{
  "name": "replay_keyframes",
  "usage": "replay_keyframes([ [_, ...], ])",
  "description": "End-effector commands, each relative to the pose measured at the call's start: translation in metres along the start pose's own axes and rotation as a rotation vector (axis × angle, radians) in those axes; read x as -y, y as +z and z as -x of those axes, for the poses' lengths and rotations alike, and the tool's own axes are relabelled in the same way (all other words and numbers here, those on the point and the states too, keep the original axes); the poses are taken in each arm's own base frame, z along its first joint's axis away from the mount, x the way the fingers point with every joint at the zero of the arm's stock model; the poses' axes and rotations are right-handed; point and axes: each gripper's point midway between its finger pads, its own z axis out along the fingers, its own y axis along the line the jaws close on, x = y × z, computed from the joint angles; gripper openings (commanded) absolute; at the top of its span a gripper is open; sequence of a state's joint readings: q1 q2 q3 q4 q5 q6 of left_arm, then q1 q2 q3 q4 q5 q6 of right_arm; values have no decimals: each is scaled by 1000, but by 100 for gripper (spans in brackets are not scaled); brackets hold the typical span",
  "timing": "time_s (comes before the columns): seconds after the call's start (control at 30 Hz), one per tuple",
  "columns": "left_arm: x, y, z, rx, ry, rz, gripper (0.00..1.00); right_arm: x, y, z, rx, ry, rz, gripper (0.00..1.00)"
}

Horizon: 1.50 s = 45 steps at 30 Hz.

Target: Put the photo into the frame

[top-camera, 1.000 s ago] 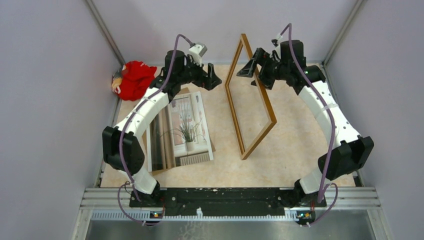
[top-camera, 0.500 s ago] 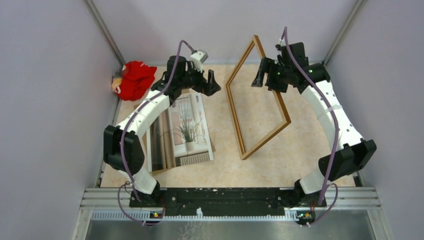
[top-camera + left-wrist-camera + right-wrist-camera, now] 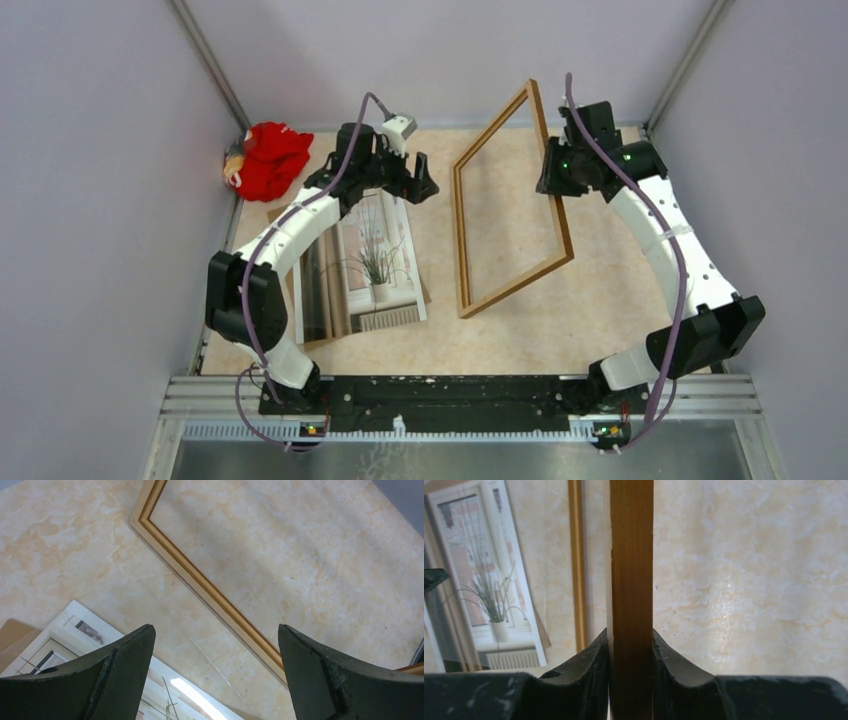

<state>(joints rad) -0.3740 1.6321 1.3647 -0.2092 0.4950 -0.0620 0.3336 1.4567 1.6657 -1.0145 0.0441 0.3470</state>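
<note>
The frame (image 3: 517, 285) is golden-brown and tilted: its left rail rests on the table while its right rail is lifted. My right gripper (image 3: 553, 180) is shut on that raised rail; in the right wrist view both fingers (image 3: 591, 655) press the wooden rail (image 3: 631, 555). The photo (image 3: 370, 260), a potted plant by a window, lies face up left of the frame, partly under my left arm. My left gripper (image 3: 425, 178) hovers open over the photo's far right corner (image 3: 75, 625), with nothing between its fingers (image 3: 125, 665). The frame's left rail (image 3: 200, 580) runs just beyond it.
A brown cardboard board (image 3: 281, 215) lies under the photo, its edges showing. A red cloth toy (image 3: 265, 158) sits in the far left corner. Grey walls close in the marbled table (image 3: 600, 300) on three sides.
My right gripper has closed on the frame's raised rail, and the frame leans lower and wider. The left gripper stayed open, but came down a little.
</note>
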Motion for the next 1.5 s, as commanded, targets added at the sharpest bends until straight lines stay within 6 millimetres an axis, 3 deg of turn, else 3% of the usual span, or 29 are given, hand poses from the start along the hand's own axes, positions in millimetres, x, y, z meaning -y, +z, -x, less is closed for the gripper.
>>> replay_keyframes([
  [0.0, -2, -8, 7, 42, 97, 27, 99, 20, 7, -14, -13, -85, -86, 26],
  [0.47, -37, 6, -55, -106, 209, 107, 99, 40, 54, -59, -118, -141, -147, 26],
  [0.9, -77, 25, -134, -281, 348, 160, 99, 93, 101, -109, -197, -257, -462, 29],
  [1.13, -75, 29, -153, -322, 378, 148, 99, 104, 120, -130, -221, -281, -565, 29],
  [1.47, -73, 31, -160, -319, 423, 165, 99, 116, 136, -152, -226, -248, -593, 30],
])
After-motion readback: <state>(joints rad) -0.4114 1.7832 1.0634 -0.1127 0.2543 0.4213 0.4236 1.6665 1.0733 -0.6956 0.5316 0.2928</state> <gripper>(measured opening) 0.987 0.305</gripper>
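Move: The right hand holds the tilted frame by its raised right rail; the spot where that rail comes to lie is about 22 cm below the hand, 7 cm to its right and 3 cm back. The left rail runs low, roughly 13 cm to this hand's left and 21 cm below; the photo's middle is some 32 cm left and 6 cm back. From the left hand, the photo's middle is 15 cm left, 8 cm back and 21 cm below, the rail's landing spot about 24 cm right and 5 cm back, 20 cm below. Keeping its pinch on the right rail, the right hand lowers it about 22 cm to the table, drifting some 7 cm right and slightly back while the wrist rolls about 35 degrees, left side dropping. The open left hand sinks some 18 cm beside the left rail and eases 5 cm left towards the photo, its fingers tipping further down. ##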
